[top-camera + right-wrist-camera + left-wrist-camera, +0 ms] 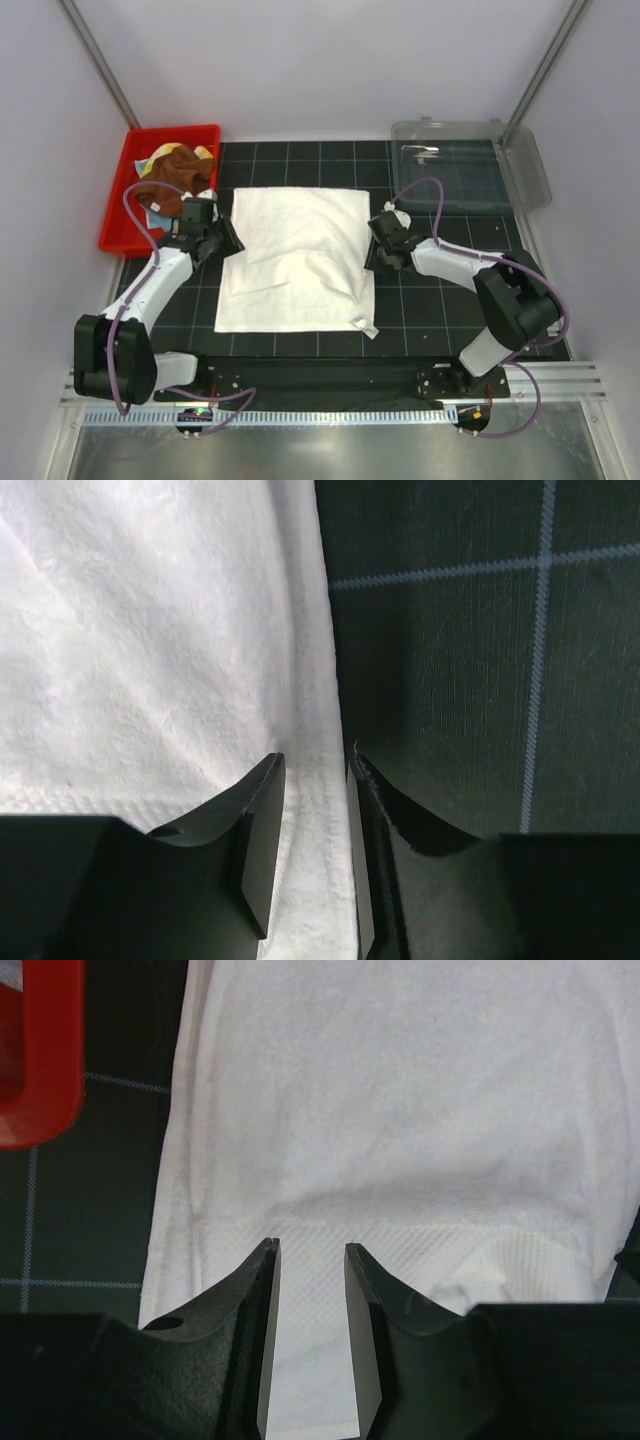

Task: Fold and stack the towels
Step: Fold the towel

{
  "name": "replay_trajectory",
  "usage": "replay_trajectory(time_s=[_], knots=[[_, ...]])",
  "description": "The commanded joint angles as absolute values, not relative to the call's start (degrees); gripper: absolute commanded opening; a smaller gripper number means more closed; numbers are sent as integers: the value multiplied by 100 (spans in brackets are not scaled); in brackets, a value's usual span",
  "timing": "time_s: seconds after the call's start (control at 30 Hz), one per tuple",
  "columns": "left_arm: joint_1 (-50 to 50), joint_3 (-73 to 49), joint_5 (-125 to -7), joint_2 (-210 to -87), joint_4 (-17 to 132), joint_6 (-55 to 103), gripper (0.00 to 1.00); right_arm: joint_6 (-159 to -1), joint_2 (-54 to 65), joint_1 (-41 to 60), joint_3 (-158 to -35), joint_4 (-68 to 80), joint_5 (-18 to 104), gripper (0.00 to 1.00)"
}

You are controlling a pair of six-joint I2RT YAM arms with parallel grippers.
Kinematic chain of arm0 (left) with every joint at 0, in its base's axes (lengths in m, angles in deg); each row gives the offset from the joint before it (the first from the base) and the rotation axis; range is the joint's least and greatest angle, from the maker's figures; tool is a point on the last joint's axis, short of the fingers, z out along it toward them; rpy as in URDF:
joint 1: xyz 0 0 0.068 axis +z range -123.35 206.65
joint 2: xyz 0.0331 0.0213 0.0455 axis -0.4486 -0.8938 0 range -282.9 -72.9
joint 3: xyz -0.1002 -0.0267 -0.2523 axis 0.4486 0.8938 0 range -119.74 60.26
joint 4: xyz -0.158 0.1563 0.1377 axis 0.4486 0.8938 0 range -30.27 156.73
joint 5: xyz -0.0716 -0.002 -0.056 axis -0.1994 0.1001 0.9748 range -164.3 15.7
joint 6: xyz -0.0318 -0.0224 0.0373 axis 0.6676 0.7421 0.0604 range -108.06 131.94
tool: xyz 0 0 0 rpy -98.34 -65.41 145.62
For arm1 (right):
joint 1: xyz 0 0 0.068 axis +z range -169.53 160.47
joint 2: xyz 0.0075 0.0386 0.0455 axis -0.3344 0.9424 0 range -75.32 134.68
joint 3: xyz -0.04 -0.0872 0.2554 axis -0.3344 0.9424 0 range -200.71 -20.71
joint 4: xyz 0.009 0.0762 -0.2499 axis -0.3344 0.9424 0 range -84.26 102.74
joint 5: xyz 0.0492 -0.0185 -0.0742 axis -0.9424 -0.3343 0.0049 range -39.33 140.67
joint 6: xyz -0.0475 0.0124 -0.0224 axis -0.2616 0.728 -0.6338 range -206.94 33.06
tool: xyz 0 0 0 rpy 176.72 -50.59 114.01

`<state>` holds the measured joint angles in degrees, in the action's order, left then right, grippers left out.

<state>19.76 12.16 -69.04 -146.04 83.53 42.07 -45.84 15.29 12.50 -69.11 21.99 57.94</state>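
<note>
A large white towel (pixel 295 255) lies spread out on the black grid mat (pixel 430 300), with a raised crease toward its right side. My left gripper (pixel 222 238) sits at the towel's left edge. In the left wrist view the left gripper (pixel 310 1248) is open, its jaws apart above the white towel (pixel 400 1110) and holding nothing. My right gripper (pixel 375 245) sits at the towel's right edge. Seen from the right wrist, this gripper (pixel 315 760) is also open, straddling the hem of the white towel (pixel 150 630). A rust-brown towel (pixel 175 185) and a yellow towel (pixel 165 152) lie crumpled in the red bin (pixel 115 215).
The red bin (pixel 40 1060) stands at the back left, close to my left gripper. A clear plastic box (pixel 465 165) with an open top stands at the back right. White walls close in the left, right and far sides.
</note>
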Motion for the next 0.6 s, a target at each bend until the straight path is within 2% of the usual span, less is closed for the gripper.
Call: replay_trajectory(time_s=[0.0,0.1,0.4,0.57], knots=[[1664,1174,-7595,-14392,8557,4524,36,-4624,1749,1264,-7098,2121,6464,36],[1576,1358,-7623,-14321,8557,4700,36,-4949,1907,1167,-7176,2217,6640,24],[1294,1622,-7677,-14409,8417,5193,35,-5969,2092,508,-7765,2683,6816,4],[1276,1666,-7703,-14471,8373,5245,36,-6303,2197,191,-8152,3035,6580,3]])
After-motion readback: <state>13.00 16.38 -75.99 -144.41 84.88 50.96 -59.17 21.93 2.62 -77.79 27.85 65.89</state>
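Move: Just under the right fingertips runs the towel's right edge; its crumpled near right corner is roughly 14 cm back and 1 cm to the left, its far right corner some 19 cm ahead, and the clear bin about 22 cm ahead and 24 cm to the right. From the left hand, the near left corner of the towel's top layer lies around 10 cm back, 1 cm left and 8 cm down, with the red bin 15 cm ahead and 18 cm left. Sweeping right and forward off the towel's right edge, the right hand skims low for about 9 cm onto bare table, its fingers closing from partly open to nearly shut on nothing, its left side dipping some 15 degrees. The left hand eases back, down and a little right, 4 cm in all, towards the top layer's near left corner, fingers staying partly open. ##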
